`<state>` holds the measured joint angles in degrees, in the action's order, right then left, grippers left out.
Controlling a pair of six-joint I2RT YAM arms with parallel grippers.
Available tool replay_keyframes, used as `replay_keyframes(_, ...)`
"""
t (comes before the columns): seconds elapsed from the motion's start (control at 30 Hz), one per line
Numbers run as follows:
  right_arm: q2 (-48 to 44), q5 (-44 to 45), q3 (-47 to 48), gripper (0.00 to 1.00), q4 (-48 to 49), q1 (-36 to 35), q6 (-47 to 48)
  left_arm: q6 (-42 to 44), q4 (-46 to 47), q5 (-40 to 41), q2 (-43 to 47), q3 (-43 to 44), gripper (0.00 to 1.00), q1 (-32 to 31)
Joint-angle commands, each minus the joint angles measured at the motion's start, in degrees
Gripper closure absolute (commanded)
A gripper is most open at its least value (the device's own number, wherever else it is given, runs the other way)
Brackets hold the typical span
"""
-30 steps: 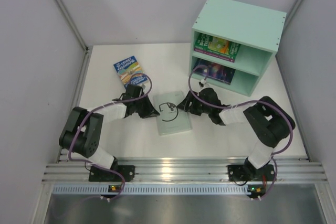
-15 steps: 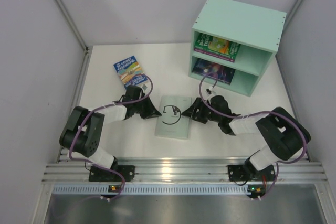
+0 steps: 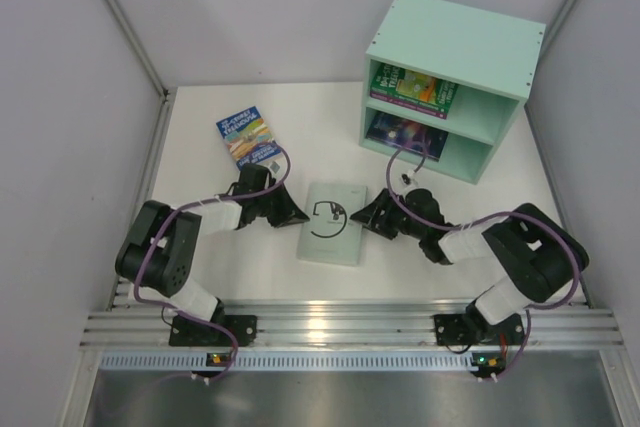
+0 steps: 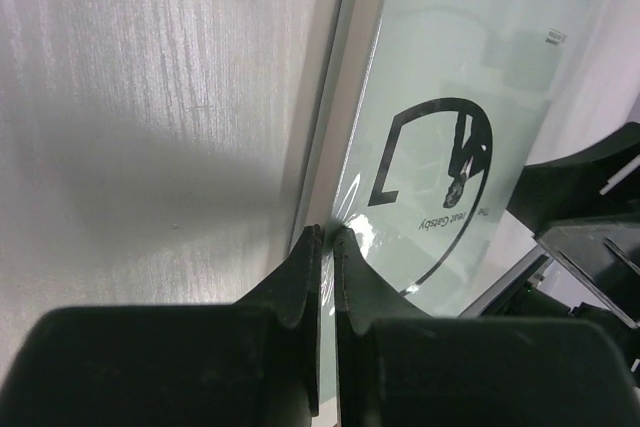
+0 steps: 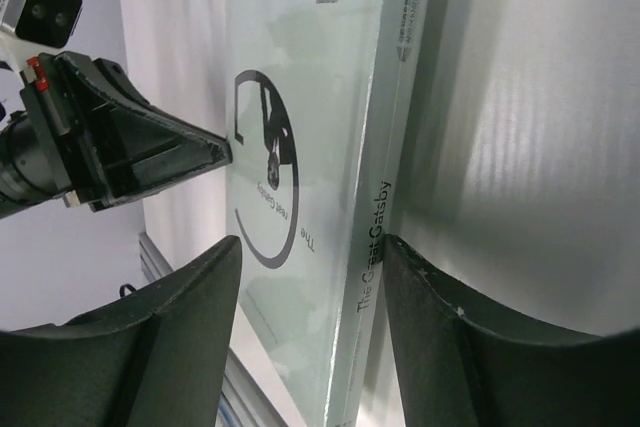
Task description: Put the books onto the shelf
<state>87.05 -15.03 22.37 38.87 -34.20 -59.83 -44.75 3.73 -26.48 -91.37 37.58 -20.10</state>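
Observation:
A pale green book (image 3: pixel 332 225) with a black ring on its cover lies flat at mid-table, also seen close in the left wrist view (image 4: pixel 450 77) and the right wrist view (image 5: pixel 300 67). My left gripper (image 3: pixel 300 217) is shut, its tips (image 4: pixel 322 232) pressed against the book's left edge. At the book's right edge my right gripper (image 3: pixel 358 217) is open (image 5: pixel 312 242), one finger over the cover and one beside the spine. The mint-green shelf (image 3: pixel 455 42) holds a green book (image 3: pixel 415 89) above and a dark blue-purple book (image 3: pixel 408 135) below. A blue book (image 3: pixel 247 135) lies at the far left.
The shelf stands at the far right, close behind my right arm. Grey walls close the table on the left, back and right. An aluminium rail (image 3: pixel 350 327) runs along the near edge, where both arm bases are bolted.
My right arm has swung out and kept its gripper at the book's right edge, the jaws narrowing a little. The pale green book has shifted slightly. The left gripper has stayed at its edge.

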Motion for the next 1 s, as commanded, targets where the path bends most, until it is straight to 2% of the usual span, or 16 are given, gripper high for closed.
replay_keyframes(0.0, 2.68, -10.81, 1.36, 0.44, 26.41, -1.93, -9.32, -0.34, -4.52, -0.15, -5.74, -1.90, 1.00, -2.58)
replay_keyframes(0.27, 6.64, -11.69, 1.01, 0.49, 39.59, -1.84, -13.64, 0.80, -6.18, 0.11, -4.96, -1.02, 1.00, -2.49)
replay_keyframes(0.43, 3.93, -12.22, 0.92, 0.50, 38.74, -1.84, -13.38, 1.42, -6.63, -0.06, -4.96, -0.32, 1.00, -2.49)
replay_keyframes(0.53, 0.69, -11.26, 2.06, 0.50, 26.20, -1.84, -9.53, 2.47, -8.11, 0.37, -3.73, 0.47, 1.00, -2.58)
replay_keyframes(0.7, -1.88, -4.77, 5.22, 0.50, 2.50, -1.84, 0.58, 4.49, -10.23, 0.90, -2.15, 2.32, 1.00, -2.58)
replay_keyframes(0.8, -2.41, -2.13, 7.24, 0.53, -5.61, -1.84, 3.84, 4.76, -10.76, 1.25, -1.71, 2.32, 1.00, -2.58)
replay_keyframes(0.97, -1.71, 0.26, 11.64, 0.66, -14.96, -1.93, 7.36, 4.94, -10.76, 1.52, -1.61, 2.49, 1.00, -2.58)
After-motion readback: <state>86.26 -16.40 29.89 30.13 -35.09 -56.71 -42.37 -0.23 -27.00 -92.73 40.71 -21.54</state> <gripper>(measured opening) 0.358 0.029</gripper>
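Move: The Great Gatsby book lies between my hands. From my right hand, open over its spine edge, its middle is about 7 cm left, 2 cm back and 2 cm down. From my shut left fingers, at its other long edge, its middle is about 7 cm right and 2 cm back, near level. The blue book lies some 13 cm left and 19 cm ahead of my left hand; the shelf's middle stands roughly 18 cm right, 23 cm ahead and 10 cm above my right. With the spine side between my right fingers, I dip that hand about 1.5 cm, then raise it some 6 cm, rolling its left side up and easing slightly left, and at last sink about 2 cm while rolling back and narrowing the fingers about the spine. My shut left fingertips stay against the opposite edge, following it about a centimetre to the right. ##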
